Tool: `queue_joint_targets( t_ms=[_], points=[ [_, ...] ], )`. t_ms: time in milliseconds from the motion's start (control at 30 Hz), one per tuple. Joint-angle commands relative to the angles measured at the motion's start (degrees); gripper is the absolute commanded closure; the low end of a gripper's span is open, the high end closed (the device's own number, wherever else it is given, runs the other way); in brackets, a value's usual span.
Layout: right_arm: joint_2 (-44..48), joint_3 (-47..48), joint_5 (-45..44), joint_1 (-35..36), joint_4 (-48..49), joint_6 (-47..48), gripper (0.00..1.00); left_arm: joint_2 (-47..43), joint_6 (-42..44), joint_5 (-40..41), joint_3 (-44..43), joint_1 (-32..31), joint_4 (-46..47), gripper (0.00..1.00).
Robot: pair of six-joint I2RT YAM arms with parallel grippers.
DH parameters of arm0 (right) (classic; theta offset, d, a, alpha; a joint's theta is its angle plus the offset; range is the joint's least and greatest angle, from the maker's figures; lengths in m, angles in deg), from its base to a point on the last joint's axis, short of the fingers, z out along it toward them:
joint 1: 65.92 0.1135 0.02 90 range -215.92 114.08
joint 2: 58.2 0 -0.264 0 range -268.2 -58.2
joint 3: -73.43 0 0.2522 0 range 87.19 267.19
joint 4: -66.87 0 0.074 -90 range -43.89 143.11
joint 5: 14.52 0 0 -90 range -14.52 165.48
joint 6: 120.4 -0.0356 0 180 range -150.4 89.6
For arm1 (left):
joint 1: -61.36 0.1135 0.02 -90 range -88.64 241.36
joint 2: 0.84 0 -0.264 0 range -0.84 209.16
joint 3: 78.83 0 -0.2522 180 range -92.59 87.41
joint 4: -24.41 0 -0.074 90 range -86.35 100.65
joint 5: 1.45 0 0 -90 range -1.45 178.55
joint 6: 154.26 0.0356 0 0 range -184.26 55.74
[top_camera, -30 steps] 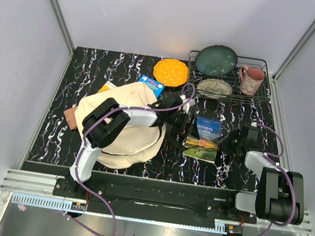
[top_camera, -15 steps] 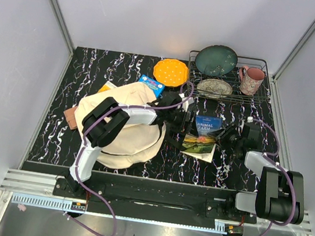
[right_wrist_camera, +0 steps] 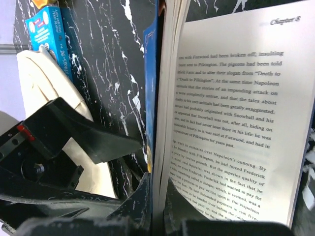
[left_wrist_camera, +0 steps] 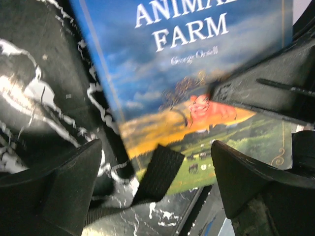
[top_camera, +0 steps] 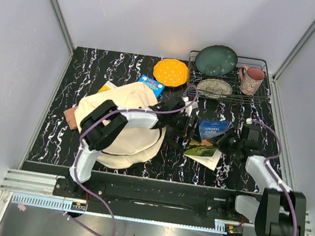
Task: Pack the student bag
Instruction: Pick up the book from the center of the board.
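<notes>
The cream student bag [top_camera: 122, 126] lies at the table's left, under my left arm; its side shows in the right wrist view [right_wrist_camera: 42, 93]. Right of it, the Animal Farm book [top_camera: 209, 131] stands tilted, its lower pages fallen open [top_camera: 209, 156]. My right gripper [top_camera: 232, 145] is shut on the book's cover and some pages [right_wrist_camera: 165, 196]; a printed page [right_wrist_camera: 236, 113] fans out to the right. My left gripper [top_camera: 187, 127] is open just left of the book, facing the cover [left_wrist_camera: 197, 73], its fingers [left_wrist_camera: 64, 182] apart. A black bag strap [left_wrist_camera: 160, 172] lies between them.
A wire rack [top_camera: 263, 65] at the back right holds a green plate [top_camera: 216, 60], a patterned bowl [top_camera: 214, 87] and a pink mug [top_camera: 251, 79]. An orange plate [top_camera: 170, 72] and a blue box [top_camera: 151, 84] lie behind the bag. A brown object [top_camera: 70, 117] pokes out at its left.
My right gripper has closed on the book's edge and raised it, so the cover stands up and pages hang open. The left gripper has barely moved.
</notes>
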Motion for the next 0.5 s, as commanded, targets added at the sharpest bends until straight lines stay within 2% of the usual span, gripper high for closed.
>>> queue_joint_targets(
  t_ms=[0,133,233,267,333,367,467],
  points=[
    [8.23,4.28,-2.53,0.43,-5.67,0.53,1.0,-12.76,1.34,5.1,3.15,2.31,0.68,0.02],
    [11.14,6.56,2.83,0.43,-3.66,-0.52,1.0,-21.1,1.6,7.13,7.19,6.53,0.24,0.01],
    [11.5,8.05,9.41,0.43,0.46,-0.79,1.0,-24.63,1.95,6.96,8.52,8.82,-0.02,0.01],
    [11.5,8.23,14.56,0.43,1.7,-0.79,1.0,-25.25,2.04,6.61,8.7,9.34,-0.11,0.01],
    [10.97,7.36,19.68,0.43,11.06,-2.8,1.0,-26.74,2.3,5.47,8.78,10.4,-0.28,0.01],
    [11.06,7.01,23.71,0.43,13.99,-5.51,1.0,-27.1,2.39,5.29,8.87,10.75,-0.46,0.01],
    [10.79,6.47,28.66,0.52,22.18,-9.39,1.0,-28.16,2.39,3.98,9.4,11.46,0.68,0.01]
  ],
)
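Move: My right fingers already pinch the right edge of the Animal Farm book; its middle is about 6 cm to their left, 2 cm nearer me and 3 cm lower. The bag lies some 40 cm to the left, about level fore and aft, 5 cm below. From my open left hand the book is 6 cm right, 3 cm back and 3 cm down; the bag is 27 cm left and 3 cm back, the blue book 15 cm ahead and 18 cm left, both about 5 cm lower. I keep my right pinch on the cover and the thick wad of pages behind it and lift about 11 cm, drifting left late while the wrist tips up and swings counter-clockwise some 20 degrees. Meanwhile my left hand, fingers staying wide open, pulls away from the book's left side, up about 15 cm, leftward nearly 10 and forward, over towards the bag. ##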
